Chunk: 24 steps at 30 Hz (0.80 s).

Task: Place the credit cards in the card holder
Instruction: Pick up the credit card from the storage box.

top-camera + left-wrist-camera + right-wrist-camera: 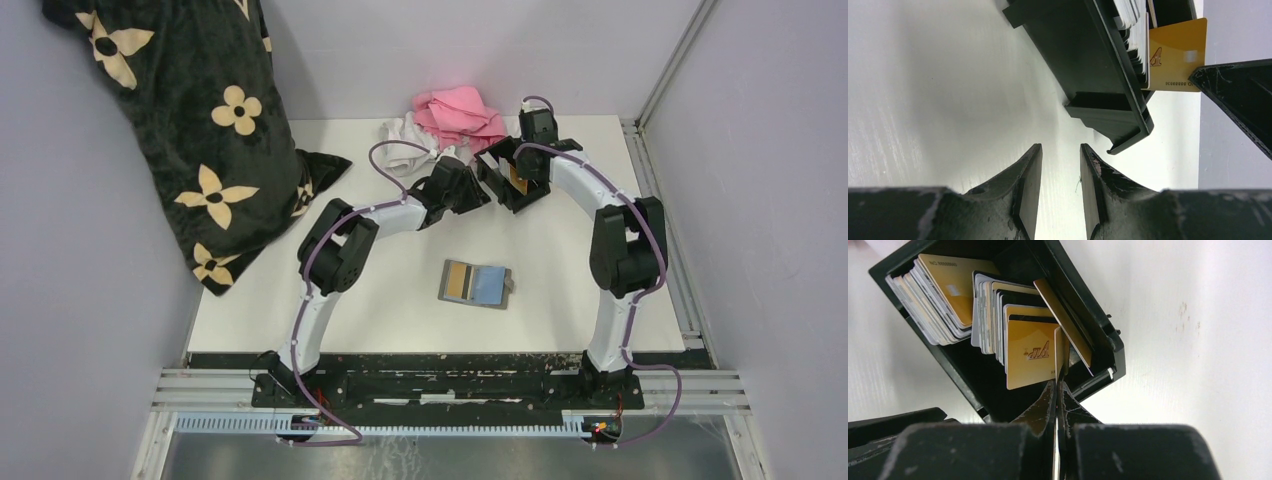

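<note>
The black card holder (508, 186) stands on the white table at the back, tilted, with several tan and white cards (948, 290) upright inside it. My right gripper (1057, 385) is shut on a thin tan credit card (1061, 352), seen edge-on, whose far end is inside the holder (1070, 277). In the left wrist view this card (1175, 55) stands out above the holder's rim (1088, 65). My left gripper (1060, 150) is open and empty, just beside the holder's near corner, over bare table. In the top view it (472, 190) is left of the holder.
A flat grey wallet (475, 284) with a tan and blue inside lies open in the middle of the table. Pink and white cloths (455, 115) lie at the back. A black flowered blanket (190, 120) covers the left back corner.
</note>
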### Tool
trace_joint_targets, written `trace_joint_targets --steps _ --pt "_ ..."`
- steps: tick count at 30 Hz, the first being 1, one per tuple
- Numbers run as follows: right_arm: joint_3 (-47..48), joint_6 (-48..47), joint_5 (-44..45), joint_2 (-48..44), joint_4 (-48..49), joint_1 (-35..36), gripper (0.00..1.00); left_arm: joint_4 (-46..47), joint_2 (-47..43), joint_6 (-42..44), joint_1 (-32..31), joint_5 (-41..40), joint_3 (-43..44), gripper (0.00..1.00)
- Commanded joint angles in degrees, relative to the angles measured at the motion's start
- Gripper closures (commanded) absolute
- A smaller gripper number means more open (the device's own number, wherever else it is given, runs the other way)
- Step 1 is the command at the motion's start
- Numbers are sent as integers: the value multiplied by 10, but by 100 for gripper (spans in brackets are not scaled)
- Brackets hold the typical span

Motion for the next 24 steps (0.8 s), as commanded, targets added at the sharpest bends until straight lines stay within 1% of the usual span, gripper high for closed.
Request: trace_joint_targets --steps 1,10,15,21,24 --pt "19 -8 2 -56 2 8 99 18 -57 33 0 -21 -10 58" --pt "13 -10 -1 -103 -16 16 99 23 -101 35 1 -29 -46 57" --pt "-9 1 -19 -147 -23 24 99 25 -145 39 3 -20 -84 56" --pt "-72 20 -58 -246 -36 42 99 31 -228 25 9 11 -151 55" --pt "-122 45 -102 -309 -40 48 99 30 -274 23 10 43 -183 54"
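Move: The right hand holds a gold card over the storage box, whose middle lies about 5 cm ahead, 3 cm left and 7 cm below, with the card stack inside some 6 cm ahead and 4 cm left. The card holder lies open on the table roughly 20 cm back, 14 cm left and 10 cm lower. From the left hand, the holder is about 16 cm back, 5 cm left and 5 cm down, while the box is 8 cm ahead, 6 cm right. Keeping the gold card pinched between its shut fingertips, the right hand lifts it up out of the storage box by about 11 cm, at first nearly straight up, then increasingly back (some 7 cm) and slightly left, fingers tipping up about 10 degrees. The left hand, empty and part open, backs off from the box too, rising about 8 cm while going back and left. ##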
